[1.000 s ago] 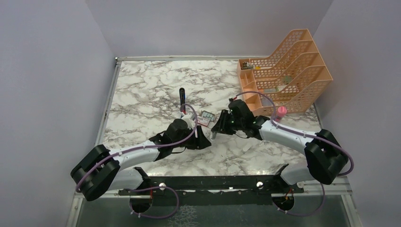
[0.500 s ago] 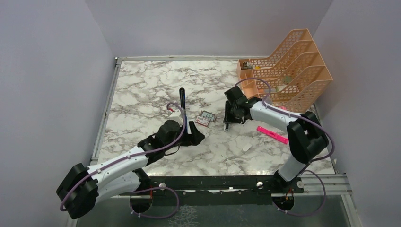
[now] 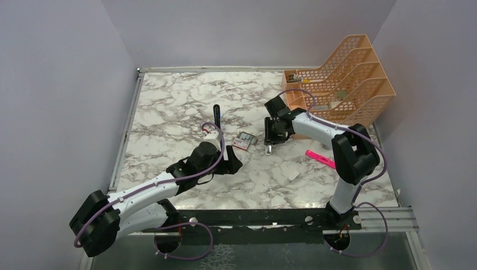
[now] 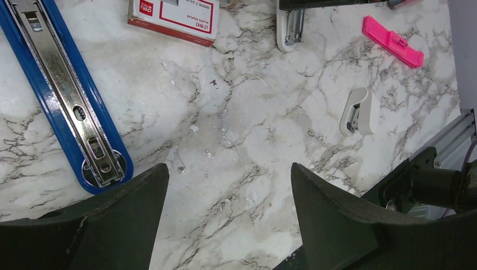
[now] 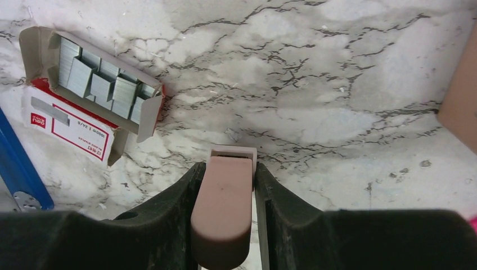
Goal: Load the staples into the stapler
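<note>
The stapler (image 4: 67, 95) lies opened flat, its blue base and silvery channel facing up; in the top view its black arm (image 3: 216, 115) points away from me. My left gripper (image 4: 225, 169) hovers open just right of the stapler's near end, with only bare marble between its fingers. The staples sit in a pink-and-white box (image 5: 70, 132) with its grey tray (image 5: 101, 84) slid out (image 3: 243, 140), between the two grippers. My right gripper (image 5: 228, 174) is shut on a small salmon-pink block with a white base (image 5: 225, 202), right of the box.
A bright pink utility knife lies to the right on the marble table (image 3: 169, 101). A small white item (image 4: 357, 111) sits nearer the front edge. An orange file organizer (image 3: 343, 84) fills the back right corner. Grey walls close in the left, back and right.
My left jaws have opened wider and moved slightly closer to the stapler. The right arm has folded back, carrying its gripper slightly toward the organizer and uncovering the utility knife.
</note>
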Available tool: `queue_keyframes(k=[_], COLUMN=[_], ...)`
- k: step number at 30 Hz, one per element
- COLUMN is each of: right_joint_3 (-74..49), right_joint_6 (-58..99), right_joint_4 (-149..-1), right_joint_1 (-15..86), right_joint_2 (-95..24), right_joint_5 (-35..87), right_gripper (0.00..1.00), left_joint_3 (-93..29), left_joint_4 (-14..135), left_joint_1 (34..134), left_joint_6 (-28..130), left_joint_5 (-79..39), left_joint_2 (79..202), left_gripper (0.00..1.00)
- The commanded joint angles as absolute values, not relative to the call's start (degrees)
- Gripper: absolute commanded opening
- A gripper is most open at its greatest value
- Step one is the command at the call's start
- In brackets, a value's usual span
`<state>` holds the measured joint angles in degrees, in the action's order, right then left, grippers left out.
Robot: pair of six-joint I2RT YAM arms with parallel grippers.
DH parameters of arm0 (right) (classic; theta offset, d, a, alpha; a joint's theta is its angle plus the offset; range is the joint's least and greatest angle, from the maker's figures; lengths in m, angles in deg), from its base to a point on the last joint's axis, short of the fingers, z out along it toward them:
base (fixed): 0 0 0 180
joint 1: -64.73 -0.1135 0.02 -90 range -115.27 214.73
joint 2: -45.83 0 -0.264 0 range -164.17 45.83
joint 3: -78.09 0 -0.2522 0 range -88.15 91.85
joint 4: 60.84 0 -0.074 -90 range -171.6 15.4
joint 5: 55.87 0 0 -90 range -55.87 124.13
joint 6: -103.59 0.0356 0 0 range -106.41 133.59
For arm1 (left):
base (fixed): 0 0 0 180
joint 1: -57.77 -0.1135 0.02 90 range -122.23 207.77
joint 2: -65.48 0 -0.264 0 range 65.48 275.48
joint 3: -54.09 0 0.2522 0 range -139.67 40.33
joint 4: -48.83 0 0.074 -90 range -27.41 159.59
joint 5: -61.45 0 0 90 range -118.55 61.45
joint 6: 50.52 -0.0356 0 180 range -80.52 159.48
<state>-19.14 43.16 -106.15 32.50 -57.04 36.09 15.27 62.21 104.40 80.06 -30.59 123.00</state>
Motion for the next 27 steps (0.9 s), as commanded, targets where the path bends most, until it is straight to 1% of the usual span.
queue_keyframes(k=[1,11,14,18,21,27], right_joint_3=[-17.43,-15.42,-15.03,-15.99,-17.94,-25.24], right_joint_6=[44.45,43.89,43.48,43.92,45.32,52.8], right_joint_4=[-107.93,-108.53,-108.69,-108.68,-109.46,-117.36], right_joint_1=[32.65,32.65,32.65,32.65,32.65,32.63], right_joint_2=[-59.2,-61.9,-61.0,-56.05,-50.41,-37.48], right_joint_5=[31.93,33.23,33.12,33.94,37.64,49.09], right_gripper=[0.38,0.45,0.49,0.57,0.63,0.66], left_joint_3=[13.81,13.36,13.03,12.63,12.09,11.4], left_joint_4=[62.51,62.51,62.51,62.51,62.51,63.74], left_joint_1=[104.51,104.47,104.52,104.47,104.52,104.51], left_joint_6=[78.62,77.82,77.72,77.54,77.29,77.06], left_joint_5=[-31.62,-31.63,-31.44,-31.04,-30.71,-30.24], left_joint_2=[123.51,124.8,125.06,125.16,125.31,125.4], left_gripper=[0.8,0.8,0.8,0.8,0.8,0.81])
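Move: The right hand already grips the small stapler by its raised pink cap. The stapler's middle lies about 2 cm back from the hand point and 3 cm below it. Level with the hand, the open staple tray is some 7 cm to the left and the opened blue stapler roughly 18 cm to the left, both about 4 cm lower. From the left hand, the small stapler is about 8 cm ahead, 10 cm to the right and 8 cm below. Down first, by little more than 1 cm, the right hand sets the small stapler on the table just right of the staple tray. It pauses there while the fingers spread and let go of the pink cap, then lifts quickly, about 7 cm, drifting some 2 cm to the right and clear of the stapler as it rises. ##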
